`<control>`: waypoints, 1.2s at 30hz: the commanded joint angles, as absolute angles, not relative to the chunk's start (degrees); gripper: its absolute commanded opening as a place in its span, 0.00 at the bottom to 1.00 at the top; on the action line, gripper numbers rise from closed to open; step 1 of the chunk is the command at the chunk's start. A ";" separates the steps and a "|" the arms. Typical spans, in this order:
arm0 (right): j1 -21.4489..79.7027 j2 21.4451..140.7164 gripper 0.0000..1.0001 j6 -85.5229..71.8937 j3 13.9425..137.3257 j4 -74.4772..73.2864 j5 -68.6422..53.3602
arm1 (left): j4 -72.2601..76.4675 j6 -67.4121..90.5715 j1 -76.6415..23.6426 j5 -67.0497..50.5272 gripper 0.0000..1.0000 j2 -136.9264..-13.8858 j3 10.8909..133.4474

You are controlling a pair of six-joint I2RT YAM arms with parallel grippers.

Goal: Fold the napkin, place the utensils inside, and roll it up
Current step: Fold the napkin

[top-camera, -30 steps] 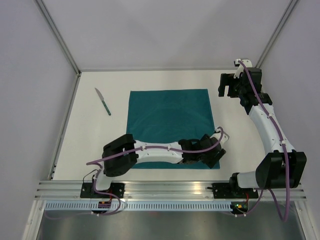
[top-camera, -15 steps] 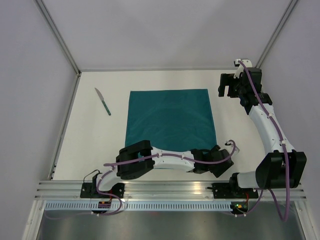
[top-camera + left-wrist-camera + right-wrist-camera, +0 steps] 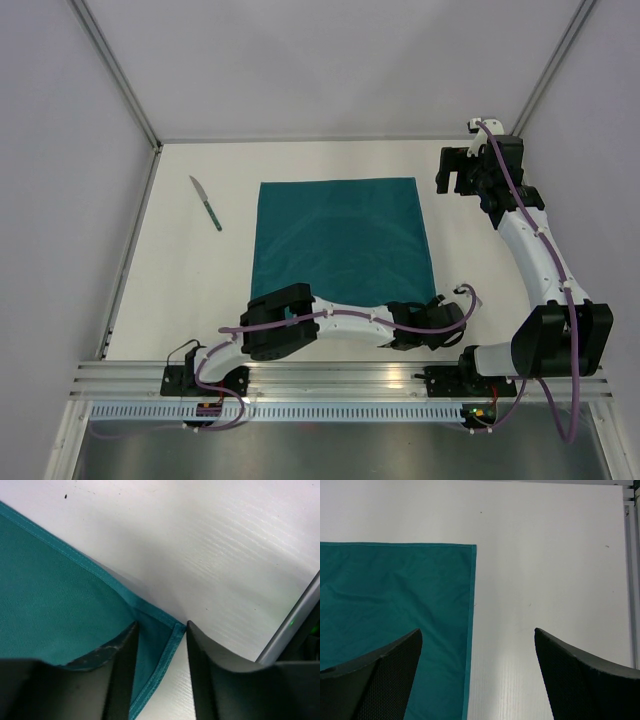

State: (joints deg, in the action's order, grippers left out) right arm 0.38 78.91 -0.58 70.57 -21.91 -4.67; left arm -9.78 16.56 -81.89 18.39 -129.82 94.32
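Observation:
The teal napkin (image 3: pixel 340 240) lies flat and unfolded in the middle of the white table. One slim utensil (image 3: pixel 206 202), knife-like, lies apart from it at the far left. My left gripper (image 3: pixel 440 312) is low at the napkin's near right corner. In the left wrist view the gripper (image 3: pixel 161 630) is open, its jaws straddling that corner of the napkin (image 3: pixel 50 590): one finger (image 3: pixel 120 655) rests over the cloth, the other (image 3: pixel 200 655) over bare table. My right gripper (image 3: pixel 455 172) hovers open by the far right corner, and its wrist view shows the gripper (image 3: pixel 476 632) above the napkin's (image 3: pixel 395 590) right hem.
A metal rail (image 3: pixel 330 375) runs along the table's near edge, just behind the left gripper. Grey walls with metal posts (image 3: pixel 115 70) close in the table on the left, far and right sides. Bare white table (image 3: pixel 185 280) lies left of the napkin.
My left arm has swung right and toward the near edge, from over the napkin's near hem to its near right corner, and its jaws have narrowed. The right arm has not moved.

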 commanded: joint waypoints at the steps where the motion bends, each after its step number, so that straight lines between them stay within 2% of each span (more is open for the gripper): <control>1: 0.35 78.14 0.98 -0.53 72.51 -23.12 -4.39 | -8.96 14.68 -82.44 20.39 0.46 -131.83 95.71; 4: 0.44 77.96 0.98 -0.53 72.51 -23.20 -4.48 | -8.96 14.77 -82.44 20.74 0.32 -131.75 95.54; 9: 0.35 77.96 0.98 -0.53 72.33 -23.12 -4.48 | -8.96 14.94 -82.44 20.74 0.20 -130.26 95.01; 13: 0.35 77.96 0.98 -0.53 72.42 -23.20 -4.48 | -8.96 15.20 -82.44 20.04 0.05 -128.15 94.92; 15: 0.35 77.96 0.98 -0.53 72.42 -23.20 -4.40 | -8.96 15.91 -82.27 18.73 0.02 -126.66 94.75; 26: 0.44 78.13 0.98 -0.53 72.42 -23.38 -4.57 | -6.51 26.61 -75.42 6.69 0.02 -117.34 88.52; 36: 0.44 78.22 0.98 -0.53 72.51 -23.64 -5.27 | -2.46 35.15 -59.18 -3.51 0.02 -108.99 78.40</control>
State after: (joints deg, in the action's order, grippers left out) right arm 0.38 78.91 -0.58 70.57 -21.93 -5.13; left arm -5.21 29.58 -63.61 1.72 -112.57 80.77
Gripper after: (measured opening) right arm 0.979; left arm 0.033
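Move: The napkin's near right corner is already between my left hand's half-open fingertips, practically at the hand point and barely 1 cm below. From that hand, the near left corner lies about 45 cm to the left and level with it; the far right corner is some 42 cm ahead, 1 cm left. The metal rail runs roughly 8 cm straight back. From my idle right hand, the near right corner lies about 29 cm back, 4 cm left and 23 cm below. I keep my left hand almost still at the table and shut its fingers on the napkin's near right corner, pinching it. Then I peel the corner up about 8 cm and carry it forward some 10 cm and left 6 cm, in over the napkin, speeding up and rolling the wrist about 25 degrees counter-clockwise with the grip kept. ##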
